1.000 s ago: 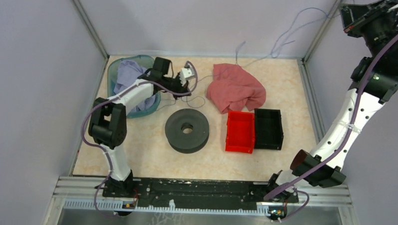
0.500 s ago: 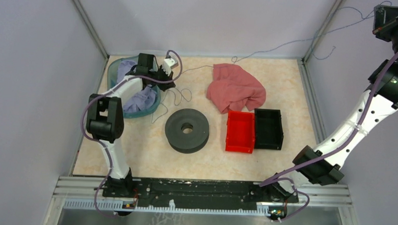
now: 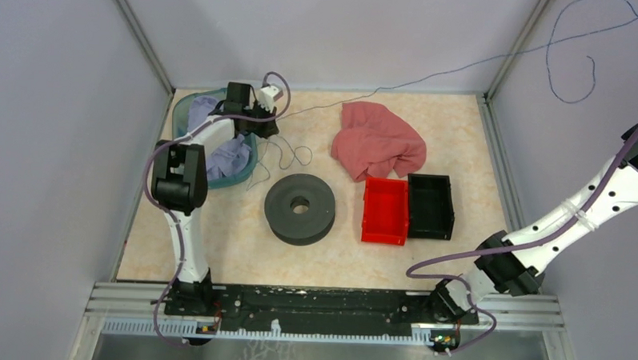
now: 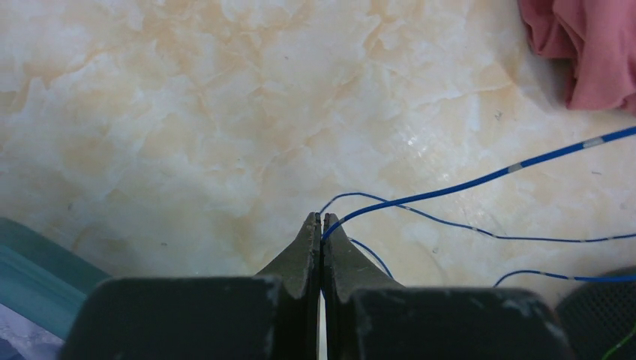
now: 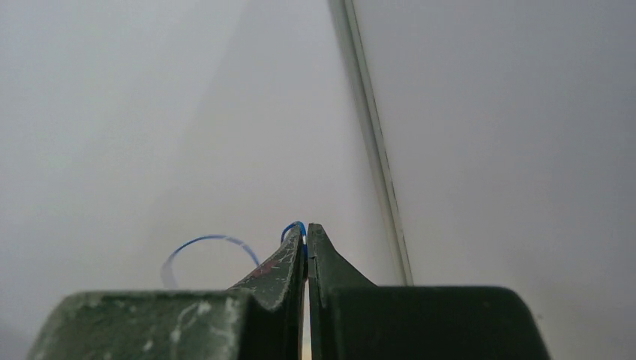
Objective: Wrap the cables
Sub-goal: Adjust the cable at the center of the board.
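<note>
The cable (image 3: 432, 74) is a thin blue-grey wire. It runs taut from my left gripper (image 3: 271, 94) at the table's back left up to the upper right, where it curls in loose loops (image 3: 571, 85) in the air. More slack loops (image 3: 289, 155) lie on the table by the spool. In the left wrist view my left gripper (image 4: 321, 219) is shut on the cable (image 4: 480, 178). My right gripper (image 5: 306, 229) is shut on the cable's blue end (image 5: 202, 240), high up against the wall. It is outside the top view.
A black round spool (image 3: 299, 208) lies flat mid-table. A red bin (image 3: 385, 210) and a black bin (image 3: 431, 205) stand side by side to its right. A pink cloth (image 3: 379, 140) lies behind them. A teal basket (image 3: 244, 174) with lilac cloth sits at the back left.
The right arm has swung up and to the right, out of the top view, drawing the cable taut. The left gripper has moved back and left, towards the basket's far corner.
</note>
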Robot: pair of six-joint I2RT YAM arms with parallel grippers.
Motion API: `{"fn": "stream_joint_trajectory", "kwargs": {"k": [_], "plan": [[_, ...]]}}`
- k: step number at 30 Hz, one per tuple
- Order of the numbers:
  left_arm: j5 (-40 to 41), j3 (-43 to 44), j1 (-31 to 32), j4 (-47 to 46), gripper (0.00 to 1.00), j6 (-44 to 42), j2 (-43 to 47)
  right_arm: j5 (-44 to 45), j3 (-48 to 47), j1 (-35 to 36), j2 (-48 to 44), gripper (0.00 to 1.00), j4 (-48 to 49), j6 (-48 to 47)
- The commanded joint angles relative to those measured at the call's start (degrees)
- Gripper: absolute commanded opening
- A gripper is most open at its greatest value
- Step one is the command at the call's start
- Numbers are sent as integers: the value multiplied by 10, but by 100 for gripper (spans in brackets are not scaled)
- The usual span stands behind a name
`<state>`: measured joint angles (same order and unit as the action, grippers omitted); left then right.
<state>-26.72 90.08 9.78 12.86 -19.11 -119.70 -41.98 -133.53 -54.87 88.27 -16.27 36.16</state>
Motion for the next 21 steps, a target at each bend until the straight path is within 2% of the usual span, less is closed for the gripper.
{"fn": "stream_joint_trajectory", "kwargs": {"k": [1,6,9,15,21], "plan": [[23,34,-12,-24,0,43,-22,-26,-19,-27,10,0,47,48],[-26,42,-12,-29,0,47,-23,-58,11,-21,-1,0,77,72],[-71,40,-9,-35,6,47,-15,-40,35,27,-28,0,28,2],[-122,51,-5,-45,39,69,2,25,103,185,-72,0,-63,-122],[-165,86,-6,-48,63,121,23,87,174,358,-85,0,-106,-189]]}}
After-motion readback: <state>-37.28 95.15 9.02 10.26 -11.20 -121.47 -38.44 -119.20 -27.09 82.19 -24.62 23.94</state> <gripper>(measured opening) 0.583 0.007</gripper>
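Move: The left gripper is closed on the cable. The cable's loose coil lies about 8 cm below it, some 5 cm to its right and 1 cm back; the blue-grey bin is about 17 cm left and 2 cm ahead, the dark disc 22 cm back and 10 cm right. From the high right gripper, also holding cable, that coil is about 61 cm left, 21 cm ahead and 65 cm below; the pink cloth is 33 cm left and 26 cm ahead, the red tray 32 cm left and 1 cm ahead. Ease the left gripper about 1.5 cm forward, then open its fingers a bit past halfway to let go of the cable while drawing it roughly 3 cm right and 3.5 cm up off the coil. Keep the right gripper shut on its strand and, after a brief pause, swing it some 14 cm left, also forward and down, towards the cloth, turning it about 20 degrees counter-clockwise and tipping its fingers down. ##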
